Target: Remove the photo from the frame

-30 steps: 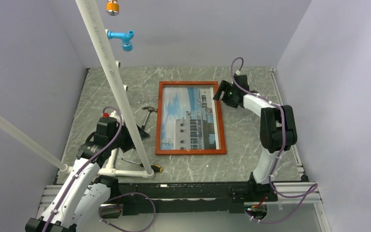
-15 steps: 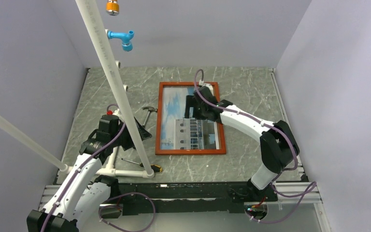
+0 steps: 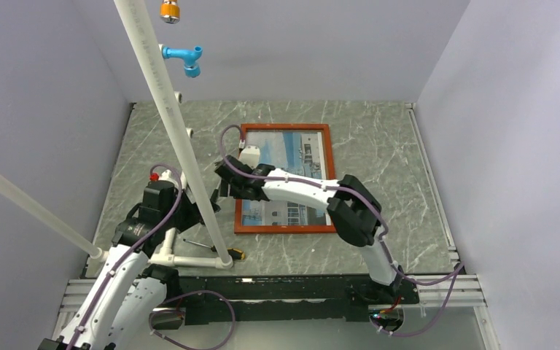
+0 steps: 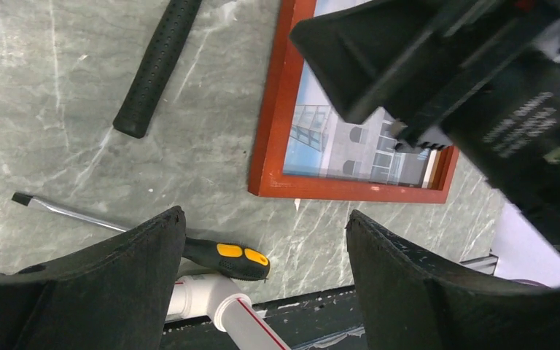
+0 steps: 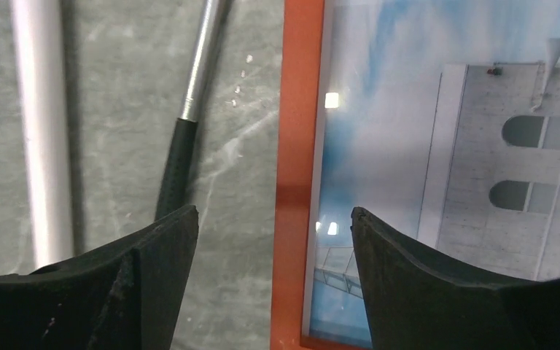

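The reddish-brown frame [image 3: 284, 127] lies flat on the table with the photo [image 3: 292, 149] of a white building and blue sky inside it. My right gripper [image 3: 226, 182] reaches across the picture to the frame's left side. In the right wrist view it is open [image 5: 273, 211], its fingers either side of the left rail [image 5: 295, 146], with the photo [image 5: 408, 109] under the right finger. My left gripper [image 3: 197, 208] is open and empty left of the frame. In the left wrist view [image 4: 264, 219] it is over bare table near the frame's near-left corner [image 4: 277, 146].
A hammer handle [image 5: 179, 160] lies just left of the frame, also seen in the left wrist view [image 4: 157, 65]. A yellow-and-black screwdriver [image 3: 219, 250] lies near the front. A slanted white pipe [image 3: 171, 124] crosses the left side, with a base fitting [image 4: 219, 310].
My right arm has swept left across the picture, from the frame's upper right corner to its left rail. My left gripper has barely moved.
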Controlling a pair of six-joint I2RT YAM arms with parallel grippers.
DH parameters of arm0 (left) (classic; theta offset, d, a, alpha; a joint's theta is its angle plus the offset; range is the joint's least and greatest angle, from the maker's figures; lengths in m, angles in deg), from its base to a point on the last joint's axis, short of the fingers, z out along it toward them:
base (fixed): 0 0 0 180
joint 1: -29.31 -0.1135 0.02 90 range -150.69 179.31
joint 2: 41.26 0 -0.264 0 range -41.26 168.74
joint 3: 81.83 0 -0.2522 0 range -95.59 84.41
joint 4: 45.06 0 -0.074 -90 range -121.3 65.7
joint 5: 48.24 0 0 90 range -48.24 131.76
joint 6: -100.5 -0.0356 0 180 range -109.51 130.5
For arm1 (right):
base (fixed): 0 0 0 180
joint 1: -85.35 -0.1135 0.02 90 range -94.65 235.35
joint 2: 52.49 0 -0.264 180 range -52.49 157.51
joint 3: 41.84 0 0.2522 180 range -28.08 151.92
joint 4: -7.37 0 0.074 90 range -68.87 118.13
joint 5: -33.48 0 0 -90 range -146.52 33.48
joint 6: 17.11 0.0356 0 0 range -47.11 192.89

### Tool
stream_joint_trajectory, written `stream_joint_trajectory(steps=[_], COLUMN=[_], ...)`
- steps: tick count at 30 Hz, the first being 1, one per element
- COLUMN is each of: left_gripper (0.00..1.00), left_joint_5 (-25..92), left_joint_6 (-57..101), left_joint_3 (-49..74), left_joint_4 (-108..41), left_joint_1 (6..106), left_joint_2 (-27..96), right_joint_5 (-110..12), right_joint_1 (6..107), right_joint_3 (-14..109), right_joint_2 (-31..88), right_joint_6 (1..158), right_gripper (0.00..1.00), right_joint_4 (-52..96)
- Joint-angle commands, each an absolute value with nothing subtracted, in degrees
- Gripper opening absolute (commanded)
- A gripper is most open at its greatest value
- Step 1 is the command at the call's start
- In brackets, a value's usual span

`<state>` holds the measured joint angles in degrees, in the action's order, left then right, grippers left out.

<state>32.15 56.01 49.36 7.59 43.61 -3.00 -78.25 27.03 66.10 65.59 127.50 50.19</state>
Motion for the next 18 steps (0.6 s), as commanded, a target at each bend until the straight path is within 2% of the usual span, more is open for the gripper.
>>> stream_joint_trajectory(steps=[1, 8, 13, 18], left_gripper=[0.84, 0.84, 0.83, 0.84], left_joint_5=[34.2, 33.5, 33.3, 33.8], left_joint_6=[56.3, 56.8, 56.6, 56.5], left_joint_3=[47.2, 48.5, 48.7, 48.6], left_joint_4=[9.3, 8.7, 8.7, 9.0], left_joint_1=[43.3, 43.3, 43.4, 43.4], left_joint_2=[-4.1, -5.0, -5.0, -5.3], right_joint_5=[-85.3, -86.9, -90.4, -92.0], right_joint_1=[25.8, 24.6, 23.3, 22.3], right_joint_3=[71.3, 74.1, 77.6, 80.5], right_joint_2=[70.1, 75.0, 78.9, 81.2], right_joint_6=[129.2, 126.0, 125.2, 124.8], right_gripper=[0.74, 0.49, 0.43, 0.30], right_joint_4=[56.0, 55.7, 58.3, 60.1])
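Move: Just under the right hand, about 7 cm down and barely 1 cm to its left, runs the frame's left rail. The hammer lies beyond the rail's outer side, roughly 7 cm to the hand's left and 2 cm forward. Inside the frame the photo's middle is some 12 cm to the hand's right and 5 cm forward; the screwdriver is about 14 cm back and 8 cm left. From the left hand the same stretch of rail lies about 8 cm forward, 10 cm right and 12 cm below. Sinking about 6 cm, nearly straight down, the right hand brings its fingertips to either side of the frame's left rail, fast at first and then easing off. The wrist rolls some 15 degrees, its left side dipping, while the wide-open fingers close to about a third and come up against the rail's inner and outer edges. ##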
